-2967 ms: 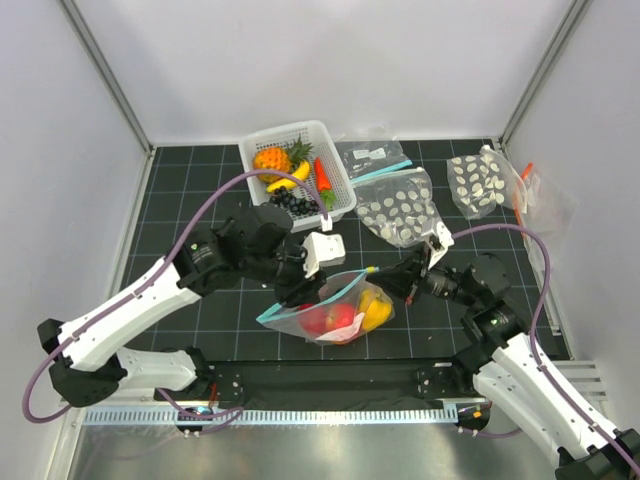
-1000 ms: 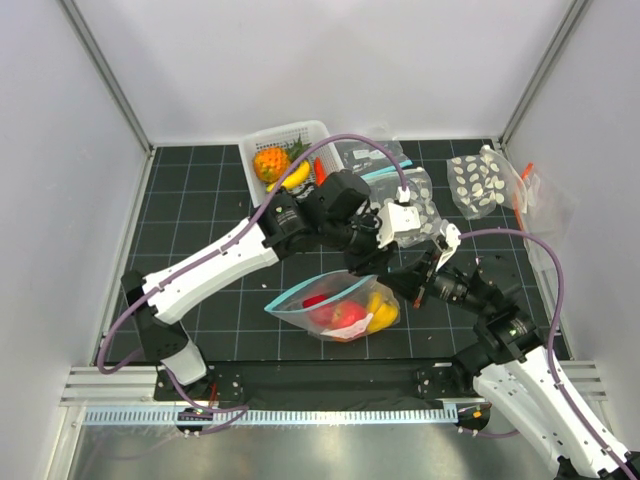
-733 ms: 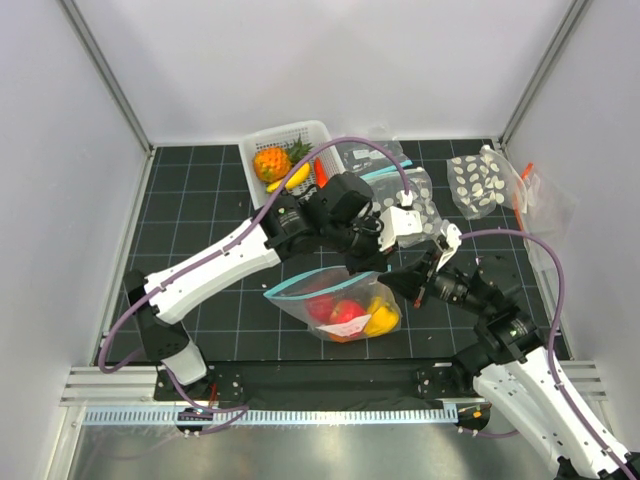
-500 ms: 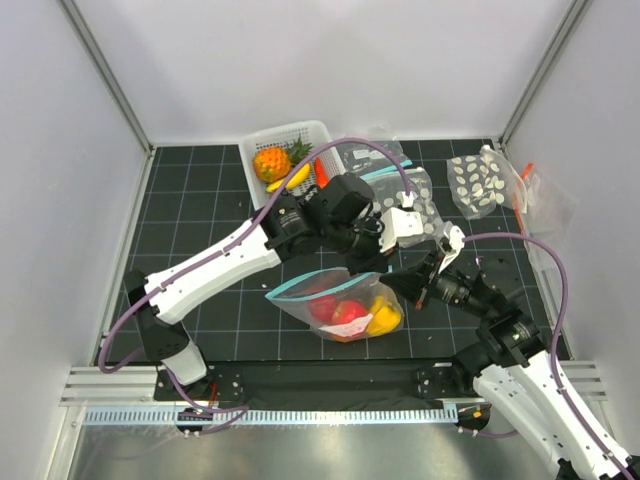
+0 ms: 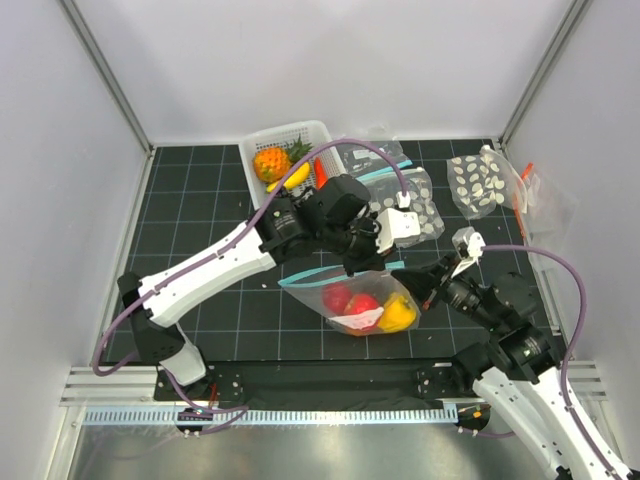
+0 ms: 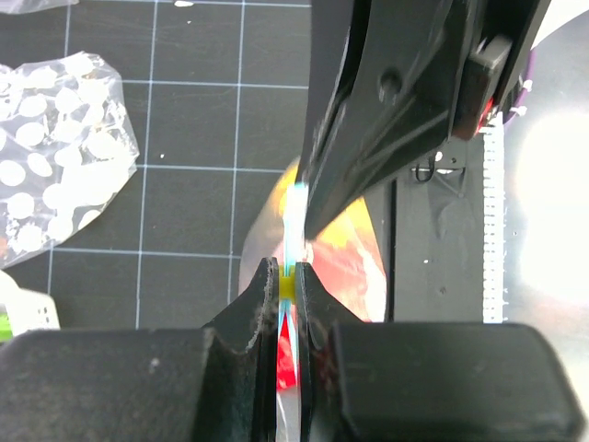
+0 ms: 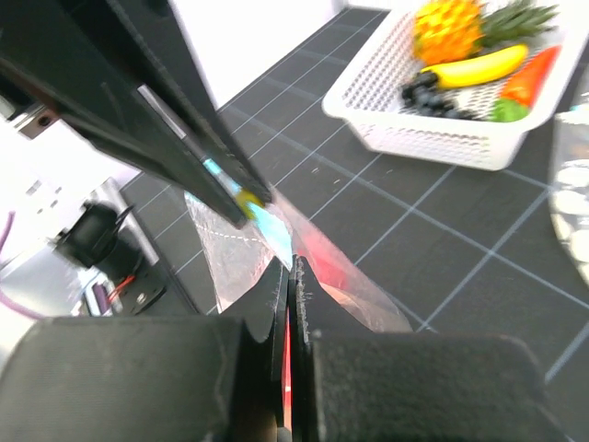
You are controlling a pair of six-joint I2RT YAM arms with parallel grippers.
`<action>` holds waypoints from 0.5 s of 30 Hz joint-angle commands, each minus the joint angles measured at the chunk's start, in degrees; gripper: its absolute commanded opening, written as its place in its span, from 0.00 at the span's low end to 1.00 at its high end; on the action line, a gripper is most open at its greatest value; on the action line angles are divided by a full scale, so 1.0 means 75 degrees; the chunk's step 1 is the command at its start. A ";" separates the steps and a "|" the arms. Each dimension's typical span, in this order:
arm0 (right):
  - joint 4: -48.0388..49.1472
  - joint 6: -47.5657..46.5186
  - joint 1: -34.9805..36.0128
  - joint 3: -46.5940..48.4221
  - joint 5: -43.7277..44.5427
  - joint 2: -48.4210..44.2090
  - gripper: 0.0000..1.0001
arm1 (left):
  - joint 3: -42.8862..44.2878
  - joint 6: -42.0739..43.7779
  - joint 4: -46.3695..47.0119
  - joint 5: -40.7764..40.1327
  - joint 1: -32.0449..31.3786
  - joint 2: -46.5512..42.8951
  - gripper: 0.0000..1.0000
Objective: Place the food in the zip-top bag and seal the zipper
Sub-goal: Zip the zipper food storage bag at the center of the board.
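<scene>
The zip-top bag (image 5: pixel 340 320) hangs between my two grippers above the mat. Inside it are two red rounds (image 5: pixel 352 300) and a yellow piece (image 5: pixel 398 316); an orange one I cannot make out. The teal zipper (image 5: pixel 325 275) runs along its top edge. My left gripper (image 5: pixel 362 266) is shut on the zipper at its small yellow slider (image 6: pixel 288 288), seen between the jaws in the left wrist view (image 6: pixel 288 276). My right gripper (image 5: pixel 422 290) is shut on the bag's right end, with the plastic pinched between the jaws in the right wrist view (image 7: pixel 291 273).
A white basket (image 5: pixel 262 137) with a pineapple, a banana and other toys stands at the back. Dotted clear bags (image 5: pixel 405 205) (image 5: pixel 480 182) and a printed bag (image 5: pixel 368 155) lie behind the grippers. Another bag with an orange strip (image 5: pixel 522 180) lies at far right.
The bag has shifted to the right and its mouth is still parted at the left end. My right gripper has drawn back to the right with the bag's end. My left gripper stays on the zipper.
</scene>
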 commanded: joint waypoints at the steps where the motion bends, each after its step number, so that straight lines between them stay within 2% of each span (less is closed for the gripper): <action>1: 0.0151 0.0009 0.0002 0.0281 0.1325 -0.0377 0.01 | -0.0206 0.0211 -0.0663 -0.0649 0.0058 -0.0456 0.00; 15: -0.1091 0.0115 0.0002 0.0844 0.5134 -0.0378 0.01 | -0.1693 -0.0621 -0.0686 -0.1915 0.0198 -0.1440 0.00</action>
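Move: Both hands already pinch the bag's blue zipper, the left roughly 5 cm to the left of the right hand's corner. From the left hand, the zipper's free left end lies some 21 cm to the left, 3 cm back and a little lower; the red fruit hangs about 1 cm left, 4 back and 12 below, the yellow pepper 4 right, 5 back. From the right hand, that free end is about 26 cm left and 3 back. The right hand keeps its closed grip on the zipper's right corner and draws it about 6 cm to the right and some 3 cm forward, swinging clockwise by about 25 degrees. Against that pull the left hand, its fingers still shut round the strip, runs the other way along the zipper towards the free left end, going about 4 cm left and 3 cm down while turning slightly counter-clockwise. ##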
